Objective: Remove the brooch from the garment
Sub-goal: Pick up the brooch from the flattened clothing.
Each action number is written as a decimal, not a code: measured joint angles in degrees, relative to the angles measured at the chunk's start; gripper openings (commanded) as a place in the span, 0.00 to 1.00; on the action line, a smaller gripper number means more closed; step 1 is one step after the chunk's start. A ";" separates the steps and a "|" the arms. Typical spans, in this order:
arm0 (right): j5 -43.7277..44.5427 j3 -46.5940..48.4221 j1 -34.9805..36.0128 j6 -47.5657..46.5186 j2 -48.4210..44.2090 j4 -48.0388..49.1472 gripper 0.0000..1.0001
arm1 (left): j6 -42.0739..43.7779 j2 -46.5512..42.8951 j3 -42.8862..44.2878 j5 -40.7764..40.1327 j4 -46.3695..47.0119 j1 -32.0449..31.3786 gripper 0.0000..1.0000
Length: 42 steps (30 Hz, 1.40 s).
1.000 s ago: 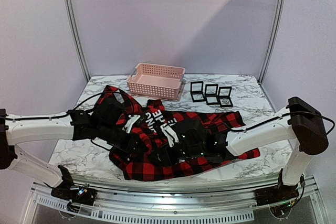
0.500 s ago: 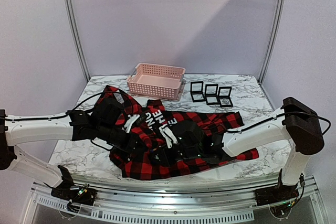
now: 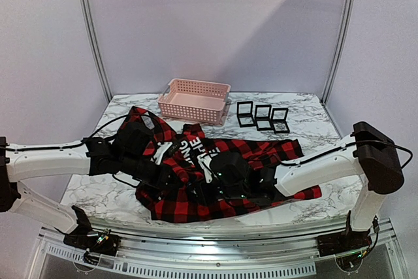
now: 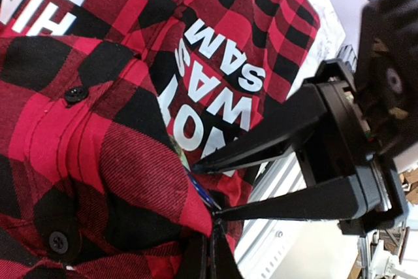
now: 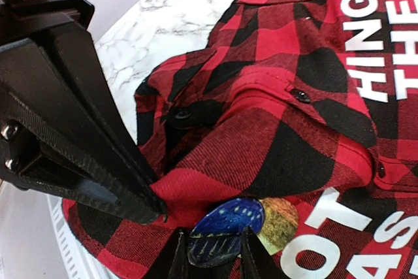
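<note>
The garment [image 3: 225, 204], a red-and-black plaid shirt with white lettering, lies bunched on the marble table [image 3: 91, 194]. The brooch [image 5: 228, 233] is a blue oval with a yellow-brown part, pinned by the white letters. My right gripper [image 5: 212, 261] has a fingertip against each side of its blue part. In the left wrist view the brooch [image 4: 198, 192] shows only as a thin blue edge between the right gripper's [image 4: 204, 191] two long black tips. My left gripper [image 4: 210, 253] is shut on a red fold of the garment [image 4: 98, 129] beside the brooch, and its fingers [image 5: 85, 155] pinch that fold.
A pink perforated basket [image 3: 194, 99] stands at the back of the table. Three small black open boxes [image 3: 263, 117] sit to its right. A metal rail [image 3: 215, 253] runs along the near edge, just below the garment's hem.
The right arm has shifted a little. The left arm has held still on the fold.
</note>
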 measured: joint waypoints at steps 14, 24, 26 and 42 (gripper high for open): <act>9.84 5.49 2.56 0.57 1.77 -7.91 0.10 | -2.84 -0.15 -0.76 -1.46 1.38 0.90 0.00; 14.43 7.15 2.91 2.54 2.01 -12.20 0.00 | -3.74 -0.55 -0.94 -1.57 2.93 1.38 0.00; 14.53 7.15 2.93 2.84 2.01 -12.13 0.00 | -3.93 -0.55 -0.96 -1.44 3.15 1.44 0.00; 8.85 -4.66 1.42 3.08 -0.42 0.92 0.00 | -2.80 -2.36 -2.27 -4.44 0.26 2.23 0.87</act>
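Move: Between the right hand's slightly parted fingertips sits the blue brooch, roughly 1 cm below the hand point. The green brooch is some 3 cm farther out and 1 cm to the right of it, and the white "NOT" lettering lies about 5 cm ahead of the right hand and 3 cm to its right. From the left hand, already pinching the plaid fold alongside, the blue brooch is about 2 cm ahead, 2 cm right and slightly lower. Closing on the blue brooch, the right hand eases about 1.5 cm forward with a clockwise turn of some 10 degrees and pinches it between its fingertips, then draws down and to the right, some 2 cm each way. The left keeps its pinch on the fold while edging 1.5 cm forward, then opens wide, lets go of the cloth and backs off left by about 2 cm. ##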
